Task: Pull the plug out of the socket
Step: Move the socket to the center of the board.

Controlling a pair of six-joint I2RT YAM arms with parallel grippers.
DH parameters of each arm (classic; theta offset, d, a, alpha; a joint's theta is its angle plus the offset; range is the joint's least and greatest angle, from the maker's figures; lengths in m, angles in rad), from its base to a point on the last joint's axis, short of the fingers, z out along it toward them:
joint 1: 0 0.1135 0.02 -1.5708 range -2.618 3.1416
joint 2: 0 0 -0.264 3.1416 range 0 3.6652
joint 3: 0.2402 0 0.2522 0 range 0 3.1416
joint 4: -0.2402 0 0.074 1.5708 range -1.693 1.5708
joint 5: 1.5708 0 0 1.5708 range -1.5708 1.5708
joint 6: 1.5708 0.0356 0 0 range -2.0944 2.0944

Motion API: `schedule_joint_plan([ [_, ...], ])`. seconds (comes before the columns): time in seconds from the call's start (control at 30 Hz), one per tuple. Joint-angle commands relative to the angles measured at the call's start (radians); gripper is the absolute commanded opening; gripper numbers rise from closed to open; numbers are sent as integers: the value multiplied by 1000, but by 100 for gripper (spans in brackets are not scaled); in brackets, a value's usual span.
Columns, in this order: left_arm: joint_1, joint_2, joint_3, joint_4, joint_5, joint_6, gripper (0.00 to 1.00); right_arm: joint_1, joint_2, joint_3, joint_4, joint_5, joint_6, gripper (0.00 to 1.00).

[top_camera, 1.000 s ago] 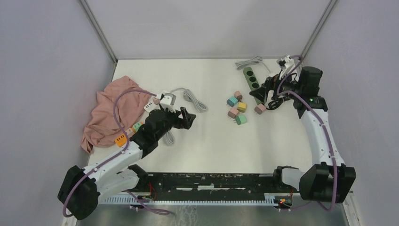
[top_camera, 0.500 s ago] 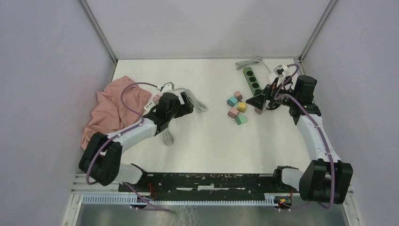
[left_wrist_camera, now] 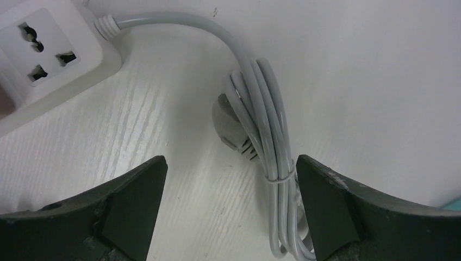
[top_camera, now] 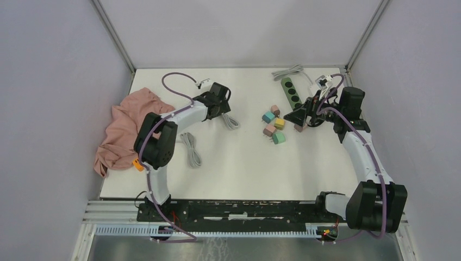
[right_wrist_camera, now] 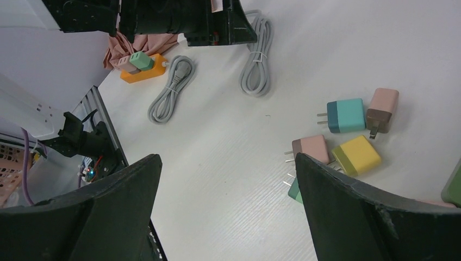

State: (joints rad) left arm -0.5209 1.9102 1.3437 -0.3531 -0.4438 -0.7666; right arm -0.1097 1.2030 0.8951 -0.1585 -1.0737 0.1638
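Note:
An orange socket strip [right_wrist_camera: 142, 72] lies by the pink cloth with a green plug [right_wrist_camera: 141, 59] and a pink plug [right_wrist_camera: 126, 62] seated in it. From above only its end [top_camera: 138, 165] shows behind the left arm. My left gripper [top_camera: 222, 102] [left_wrist_camera: 231, 174] is open, low over a white power strip [left_wrist_camera: 46, 54] with empty holes and its bundled grey cable [left_wrist_camera: 266, 152]. Nothing is between the fingers. My right gripper [top_camera: 296, 115] [right_wrist_camera: 226, 174] hangs open beside several loose plugs, holding nothing.
Loose plugs lie mid-table: teal [top_camera: 268, 117], yellow [top_camera: 279, 123], green [top_camera: 278, 138] and pink [top_camera: 269, 130]. A green power strip [top_camera: 291, 92] sits at the back right. A pink cloth [top_camera: 128, 128] covers the left side. A second grey cable coil [top_camera: 190, 149] lies near it.
The left arm has swung away from the cloth and stretched toward the back, over the white strip and cable, its jaws widening. The right gripper shifted slightly left, then held still.

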Motion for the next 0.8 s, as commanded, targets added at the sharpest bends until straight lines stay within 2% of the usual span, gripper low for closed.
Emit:
schedule_joint_plan([
  [0.0, 2, 69, 116, -126, -60, -26, 96, -4, 8, 41, 28, -43, 10, 100],
  [0.3, 2, 234, 329, -236, -46, -24, 88, -5, 16, 43, 24, -48, 9, 100],
  [0.53, 2, 278, 371, -241, -5, -15, 82, -5, 18, 44, 21, -52, 8, 99],
  [0.63, 3, 283, 373, -241, 18, -13, 74, -5, 18, 45, 20, -55, 8, 100],
  [0.77, 0, 279, 369, -239, 59, -6, 58, -5, 21, 46, 17, -55, 6, 100],
])
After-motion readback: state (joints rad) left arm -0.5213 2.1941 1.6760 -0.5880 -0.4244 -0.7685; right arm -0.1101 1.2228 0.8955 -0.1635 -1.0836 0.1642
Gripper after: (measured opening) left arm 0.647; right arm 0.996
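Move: The white socket's grey cable bundle, to be gripped near its tie, lies about 2 cm ahead of the left hand, 2 cm to its right and 5 cm below. The white socket's middle is some 17 cm to this hand's left and 2 cm ahead, the teal plug about 20 cm to its right and 1 cm ahead, a second grey coil 12 cm left and 12 cm back. From the right hand the cable bundle lies roughly 14 cm ahead, 26 cm left and 22 cm below. Down onto the grey cable bundle sinks the left hand, about 4 cm, easing some 2 cm forward and a little to the right so that its fingers straddle the coils just beside the tie. The wrist tips about 10 degrees steeper, and the wide-open fingers close part way, the right finger coming up against the coils. ##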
